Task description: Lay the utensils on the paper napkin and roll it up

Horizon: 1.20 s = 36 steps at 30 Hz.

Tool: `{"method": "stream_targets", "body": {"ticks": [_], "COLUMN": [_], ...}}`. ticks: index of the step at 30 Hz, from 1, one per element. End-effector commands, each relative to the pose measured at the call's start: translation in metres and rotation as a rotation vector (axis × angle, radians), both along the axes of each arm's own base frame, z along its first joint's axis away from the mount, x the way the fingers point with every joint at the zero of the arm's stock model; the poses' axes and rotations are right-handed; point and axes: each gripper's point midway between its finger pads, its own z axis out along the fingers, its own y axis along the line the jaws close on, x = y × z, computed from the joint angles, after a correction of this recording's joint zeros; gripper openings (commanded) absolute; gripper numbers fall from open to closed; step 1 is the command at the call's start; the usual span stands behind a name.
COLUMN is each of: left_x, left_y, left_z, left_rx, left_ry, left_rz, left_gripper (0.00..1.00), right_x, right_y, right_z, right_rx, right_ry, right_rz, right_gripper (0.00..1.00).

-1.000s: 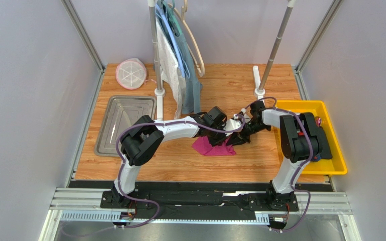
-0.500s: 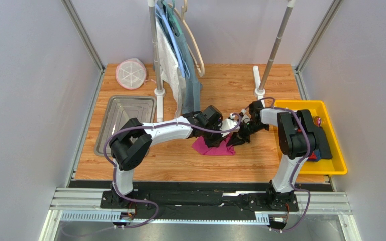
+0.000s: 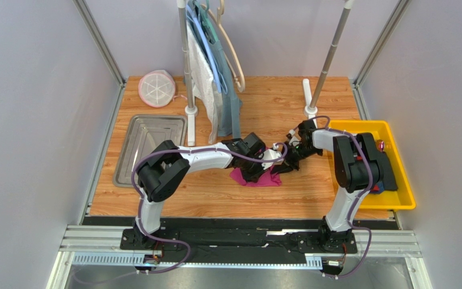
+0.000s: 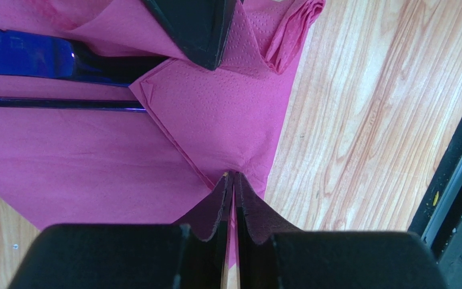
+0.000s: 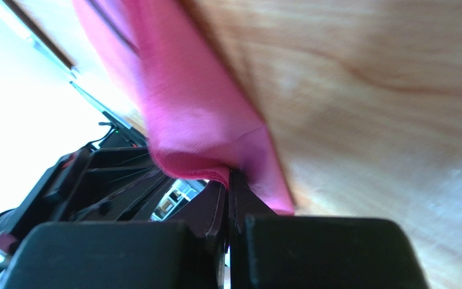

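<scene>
The magenta paper napkin (image 3: 265, 179) lies partly folded on the wooden table between both arms. Two dark glossy utensils (image 4: 34, 57) lie side by side on it, their ends tucked under a folded flap (image 4: 215, 114). My left gripper (image 4: 233, 176) is shut, its tips pressing on the napkin at a crease near its edge. My right gripper (image 5: 228, 173) is shut on a raised fold of the paper napkin (image 5: 185, 108). One right finger (image 4: 197, 24) shows at the top of the left wrist view. From above, both grippers (image 3: 274, 164) meet over the napkin's far right part and hide the utensils.
A yellow bin (image 3: 400, 201) sits at the right edge behind the right arm. A metal tray (image 3: 132, 158) lies at the left. A rack post with hanging clothes (image 3: 215, 90) and a second pole base (image 3: 309, 109) stand behind. A round white mesh item (image 3: 156, 88) is at the far left.
The left gripper has drifted slightly left over the napkin. The left arm's elbow has swung left and back. The left jaws have closed in on the napkin.
</scene>
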Motion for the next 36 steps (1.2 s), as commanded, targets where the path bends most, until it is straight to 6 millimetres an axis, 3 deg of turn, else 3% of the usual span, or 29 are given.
{"method": "stream_targets", "body": {"ticks": [1, 22, 36], "left_x": [0.006, 0.006, 0.003], "left_y": [-0.012, -0.017, -0.017], "left_z": [0.008, 0.013, 0.020], "left_rx": [-0.041, -0.073, -0.087], "left_ry": [-0.005, -0.011, -0.011], "left_rz": [0.006, -0.007, -0.014], "left_gripper": [0.11, 0.11, 0.11], "right_x": [0.014, 0.013, 0.016], "right_y": [0.013, 0.046, 0.061], "right_z": [0.034, 0.032, 0.007], "right_rx": [0.072, 0.155, 0.147], "right_ry": [-0.076, -0.005, -0.011], "right_rz": [-0.013, -0.024, -0.004], "right_gripper": [0.03, 0.01, 0.00]}}
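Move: The spot on the pink napkin that the left fingertips already pin lies some 6 cm left of the right hand, about 1 cm back and 1 cm lower; that spot is directly under the left hand. The middle of the utensils, partly under the fold, is about 6 cm ahead and 2 cm left of the right hand, slightly lower. The napkin's left corner lies roughly level ahead, 15 cm to its left. Carrying the already pinched right-hand edge of the napkin across to the left, the right hand travels about 5 cm in a low arc, rising some 2.5 cm and then sinking most of the way back beside the left fingertips. Its fingers stay shut and tip slightly flatter, by under 10 degrees. The left hand stays put, nearly closed, still pressing the napkin down. ##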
